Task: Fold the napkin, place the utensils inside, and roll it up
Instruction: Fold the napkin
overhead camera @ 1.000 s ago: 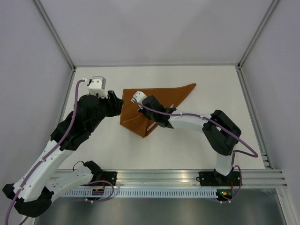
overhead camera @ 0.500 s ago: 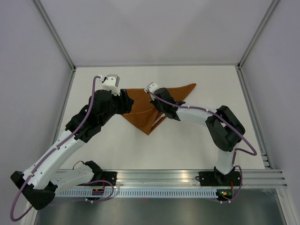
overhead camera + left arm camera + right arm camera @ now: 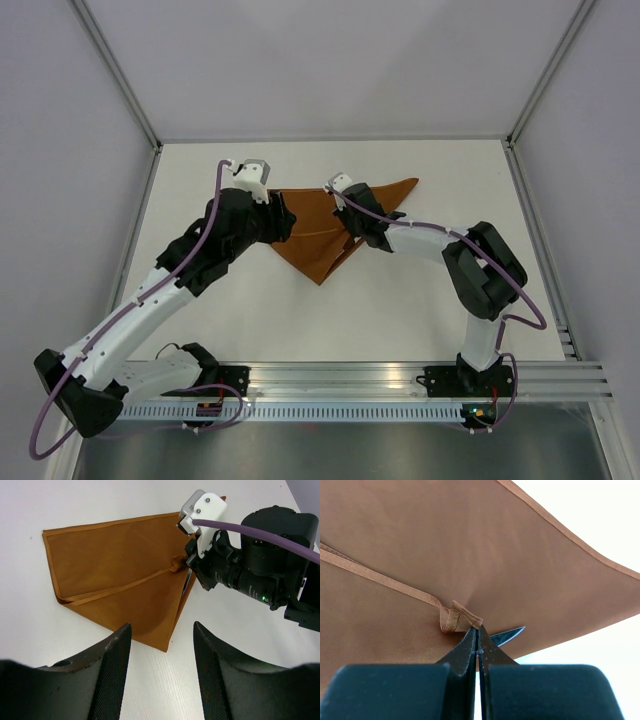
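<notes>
The rust-orange napkin (image 3: 318, 240) lies folded into a triangle on the white table, one point toward me and one at the far right. My right gripper (image 3: 477, 630) is shut on a bunched bit of its hem (image 3: 456, 617), near the cloth's middle in the top view (image 3: 352, 232). A serrated knife tip (image 3: 509, 635) pokes out from under the cloth just behind the fingers; the rest of the utensils are hidden. My left gripper (image 3: 161, 630) is open and empty, hovering at the napkin's left side (image 3: 285, 222), with the cloth's near corner (image 3: 165, 647) showing between its fingers.
The white table (image 3: 400, 310) is ringed by grey walls and an aluminium frame (image 3: 535, 230). The right arm's black wrist and purple cable (image 3: 260, 535) fill the upper right of the left wrist view, close to my left gripper.
The right gripper has moved right and toward the back, pulling the pinched hem and shifting the napkin with it. The left arm has followed to the right, staying open.
</notes>
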Robot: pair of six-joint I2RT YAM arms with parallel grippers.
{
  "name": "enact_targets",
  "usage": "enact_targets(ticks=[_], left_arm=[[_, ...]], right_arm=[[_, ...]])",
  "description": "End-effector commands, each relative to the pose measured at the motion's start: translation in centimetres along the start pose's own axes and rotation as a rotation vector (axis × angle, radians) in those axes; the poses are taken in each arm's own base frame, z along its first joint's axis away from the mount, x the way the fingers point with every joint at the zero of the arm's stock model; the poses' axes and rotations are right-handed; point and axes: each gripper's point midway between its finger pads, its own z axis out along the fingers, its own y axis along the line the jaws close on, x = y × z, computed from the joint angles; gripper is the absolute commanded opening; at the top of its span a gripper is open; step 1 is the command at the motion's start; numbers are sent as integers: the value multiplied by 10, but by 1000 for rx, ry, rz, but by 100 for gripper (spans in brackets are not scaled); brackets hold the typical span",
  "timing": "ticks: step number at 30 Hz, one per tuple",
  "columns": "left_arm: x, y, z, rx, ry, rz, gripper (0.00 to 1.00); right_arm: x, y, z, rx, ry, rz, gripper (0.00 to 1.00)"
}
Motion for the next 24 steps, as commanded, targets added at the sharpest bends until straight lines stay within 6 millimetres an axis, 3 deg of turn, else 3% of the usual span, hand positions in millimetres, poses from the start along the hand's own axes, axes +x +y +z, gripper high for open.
enact_targets(ticks=[1, 12, 19, 24], left_arm=[[-2, -10, 5, 40, -14, -42, 57], [14, -10, 17, 51, 24, -38, 58], [18, -11, 21, 56, 32, -35, 59], [22, -13, 25, 63, 43, -34, 59]], right_arm=[[8, -2, 1, -11, 17, 28, 0], [23, -4, 6, -39, 82, 65, 2], [26, -18, 4, -34, 102, 102, 25], [20, -28, 0, -47, 110, 157, 48]])
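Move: My right hand still pinches the turned-over napkin corner; the spot it is going to, just short of the knife's blade tip, lies about 4 cm to the right, level, and 4 cm down. The blade tip is some 5 cm right and 2 cm ahead; the napkin's far right corner is about 17 cm right and 14 cm ahead. From my left hand the spot is roughly 12 cm ahead, 12 cm right and 25 cm below. I carry the pinched napkin corner right and down with my right hand, about 3.5 cm across and 3 cm lower, towards the blade tip, tipping the fingers some 10 degrees further down. Once most of the way down, I open them to about half and let go of the corner while still easing right. My left hand sinks about 3 cm above the napkin, empty and half open. ##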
